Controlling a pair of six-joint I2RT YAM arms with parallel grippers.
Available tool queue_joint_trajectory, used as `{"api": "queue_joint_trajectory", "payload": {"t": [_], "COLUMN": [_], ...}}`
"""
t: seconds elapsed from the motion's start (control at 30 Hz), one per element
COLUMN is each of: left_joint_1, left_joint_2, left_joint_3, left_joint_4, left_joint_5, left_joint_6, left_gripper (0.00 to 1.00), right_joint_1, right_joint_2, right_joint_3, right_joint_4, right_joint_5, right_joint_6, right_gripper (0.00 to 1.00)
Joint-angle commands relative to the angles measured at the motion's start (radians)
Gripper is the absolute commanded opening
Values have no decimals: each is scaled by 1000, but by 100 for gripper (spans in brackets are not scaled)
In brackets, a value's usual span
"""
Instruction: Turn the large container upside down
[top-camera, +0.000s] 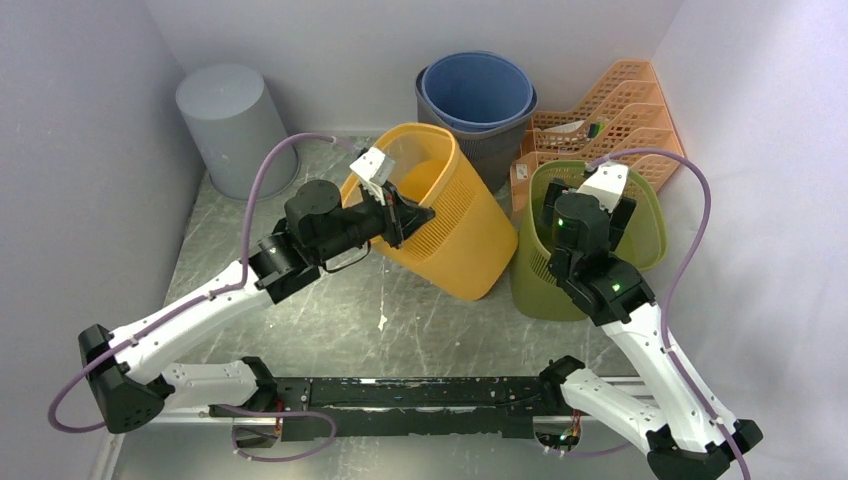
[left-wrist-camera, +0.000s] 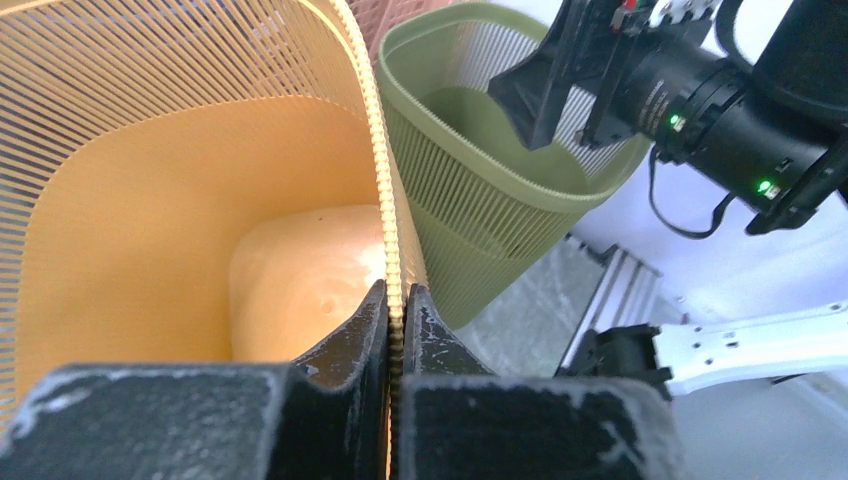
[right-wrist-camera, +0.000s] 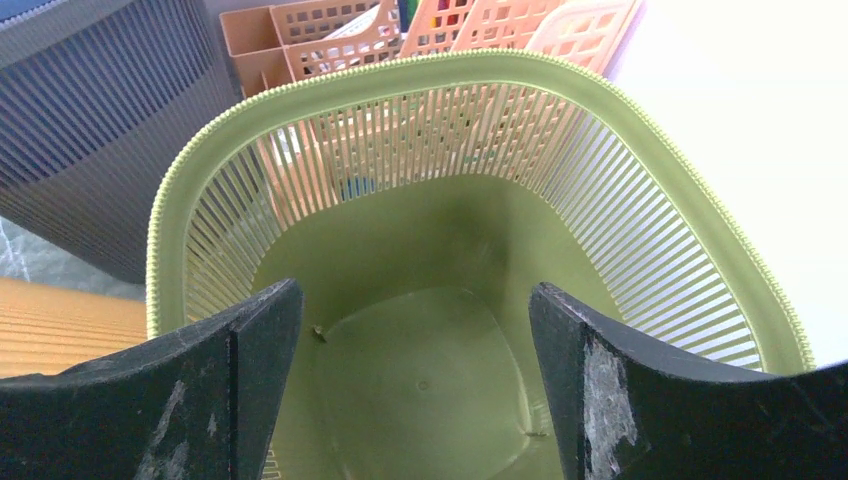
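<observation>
A large yellow slatted basket (top-camera: 455, 225) leans over on the table, its mouth facing up and to the left. My left gripper (top-camera: 412, 214) is shut on its rim, one finger inside and one outside; the left wrist view shows the fingertips (left-wrist-camera: 372, 312) pinching the beaded rim of the basket (left-wrist-camera: 150, 230). An empty green slatted basket (top-camera: 545, 280) stands upright to its right. My right gripper (top-camera: 588, 212) hangs open over the green basket's mouth, touching nothing. The right wrist view looks down between the open gripper's (right-wrist-camera: 415, 335) fingers onto the green basket's bare floor (right-wrist-camera: 430, 370).
A grey bin (top-camera: 235, 125) stands at the back left, closed end up. A blue bin nested in a dark slatted bin (top-camera: 477, 95) stands at the back centre. Orange file trays (top-camera: 615, 105) sit behind the green basket. Walls close in on three sides.
</observation>
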Motion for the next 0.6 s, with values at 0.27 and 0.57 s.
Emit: {"api": "queue_joint_trajectory", "payload": {"t": [0.27,0.57], "left_joint_1": [408,604], "left_joint_2": [-13,132], "left_joint_3": [-515,-757], "left_joint_4": [804,1306], "left_joint_5": [415,636], "left_joint_6": [-573,-898], "left_gripper": [7,7], "right_joint_1": [-24,-24], "right_joint_2": [-58,-36], "right_joint_3": [-23,-27], "right_joint_4": [59,60], "right_joint_5": [15,5], "right_joint_6": [-43,-39], "right_gripper": [84,83]}}
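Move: The left gripper still pinches the near rim of the yellow container, whose middle lies some 5 cm ahead, 7 cm right and 10 cm below. Bare table for it lies about 14 cm ahead, 12 cm left and 38 cm down. From this hand the stacked bins stand 28 cm ahead and 10 cm right, the green container 3 cm ahead and 28 cm right. From the right hand, that bare table is 9 cm ahead, 38 cm left, 33 cm down. Keep the left gripper shut on the yellow container's rim and bring it left, down and forward, roughly 9 cm left and 9 cm down; most of the forward part comes first. Meanwhile roll the wrist some 35 degrees, its left side sinking and the fingers tipping down, so the container's bottom, out to the right, is swung up and its mouth turned over. ##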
